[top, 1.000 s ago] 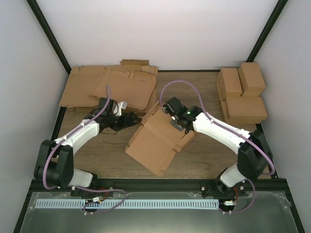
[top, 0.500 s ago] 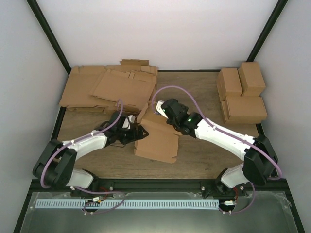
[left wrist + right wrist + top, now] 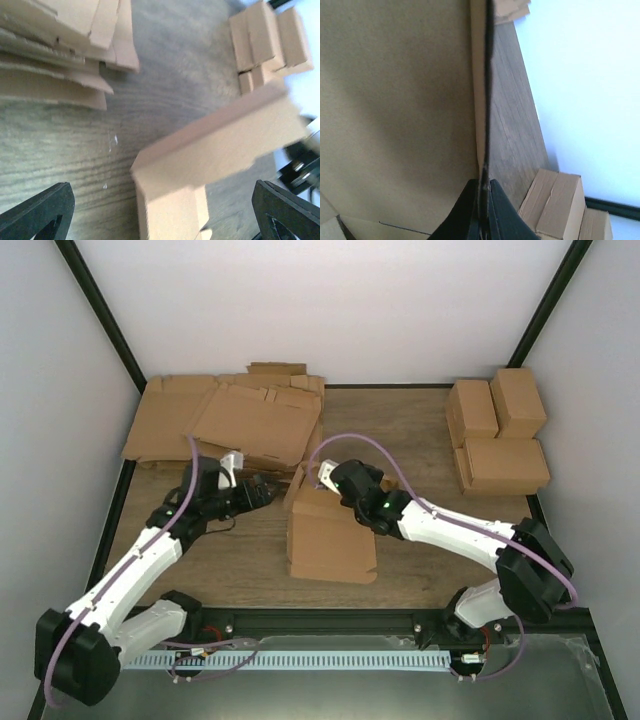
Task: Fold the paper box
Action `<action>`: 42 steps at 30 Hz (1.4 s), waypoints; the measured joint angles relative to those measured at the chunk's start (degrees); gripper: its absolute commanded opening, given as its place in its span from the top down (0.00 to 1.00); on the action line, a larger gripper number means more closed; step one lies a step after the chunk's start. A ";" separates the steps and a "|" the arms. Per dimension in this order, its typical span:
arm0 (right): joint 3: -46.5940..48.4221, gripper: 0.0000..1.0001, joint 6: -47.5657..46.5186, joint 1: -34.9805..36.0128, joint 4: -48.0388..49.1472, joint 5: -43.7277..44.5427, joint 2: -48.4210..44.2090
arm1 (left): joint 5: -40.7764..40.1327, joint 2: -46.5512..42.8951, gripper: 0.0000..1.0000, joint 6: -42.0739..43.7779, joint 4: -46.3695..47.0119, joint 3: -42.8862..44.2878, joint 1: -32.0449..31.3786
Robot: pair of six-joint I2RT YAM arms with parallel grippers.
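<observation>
The paper box (image 3: 330, 540) lies mid-table as a brown cardboard piece, its back panel raised along a crease. My right gripper (image 3: 322, 476) is shut on the top edge of that raised panel. The right wrist view shows the panel (image 3: 395, 100) edge-on, running straight into the shut right gripper (image 3: 483, 183). My left gripper (image 3: 266, 490) hangs just left of the box, open and holding nothing. In the left wrist view the box's folded corner (image 3: 220, 145) sits ahead of the left gripper (image 3: 162, 220), between its wide-spread fingers (image 3: 42, 210) without touching them.
A pile of flat notched cardboard sheets (image 3: 230, 420) covers the back left, seen close in the left wrist view (image 3: 60, 45). Three finished boxes (image 3: 500, 435) stand at the back right (image 3: 270, 40). Black frame posts rise at the rear corners.
The right gripper has carried its panel leftward, and the box has turned square to the table's front edge. The left gripper came in toward the box, then drew back up and to the left.
</observation>
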 measured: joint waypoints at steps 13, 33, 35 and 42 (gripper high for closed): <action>-7.43 0.99 -6.10 13.29 9.62 6.08 0.00 | 12.41 7.15 0.00 7.04 2.51 7.06 4.31; -7.43 0.99 15.21 26.91 2.73 25.40 5.75 | 19.30 14.43 0.00 10.54 5.01 7.85 0.83; -7.41 0.98 18.80 28.11 0.59 27.17 5.97 | 19.58 14.43 0.00 11.41 4.48 8.39 0.70; -4.44 0.93 35.74 30.45 -11.67 33.79 9.75 | 20.17 15.47 0.00 13.38 1.18 9.09 -0.61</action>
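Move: My right hand already pinches the paper box's far upright panel by its edge. The box's middle lies some 11 cm back and 6 cm left of that hand, about 9 cm lower; the finished boxes stand about 31 cm to its right and 7 cm farther out. From my open, empty left hand, the paper box's middle is roughly 13 cm right, 7 cm back and 8 cm below, while the cardboard stack lies 14 cm ahead and 11 cm left. Still pinching the panel's edge, I draw my right hand back towards the bases by some 12 cm, swinging left on the way and sinking slightly, while its fingers tip upward about 15 degrees. My open left hand rises, dips again and shifts about 6 cm right, turning some 20 degrees clockwise, to wait just beyond the box's far left corner. ##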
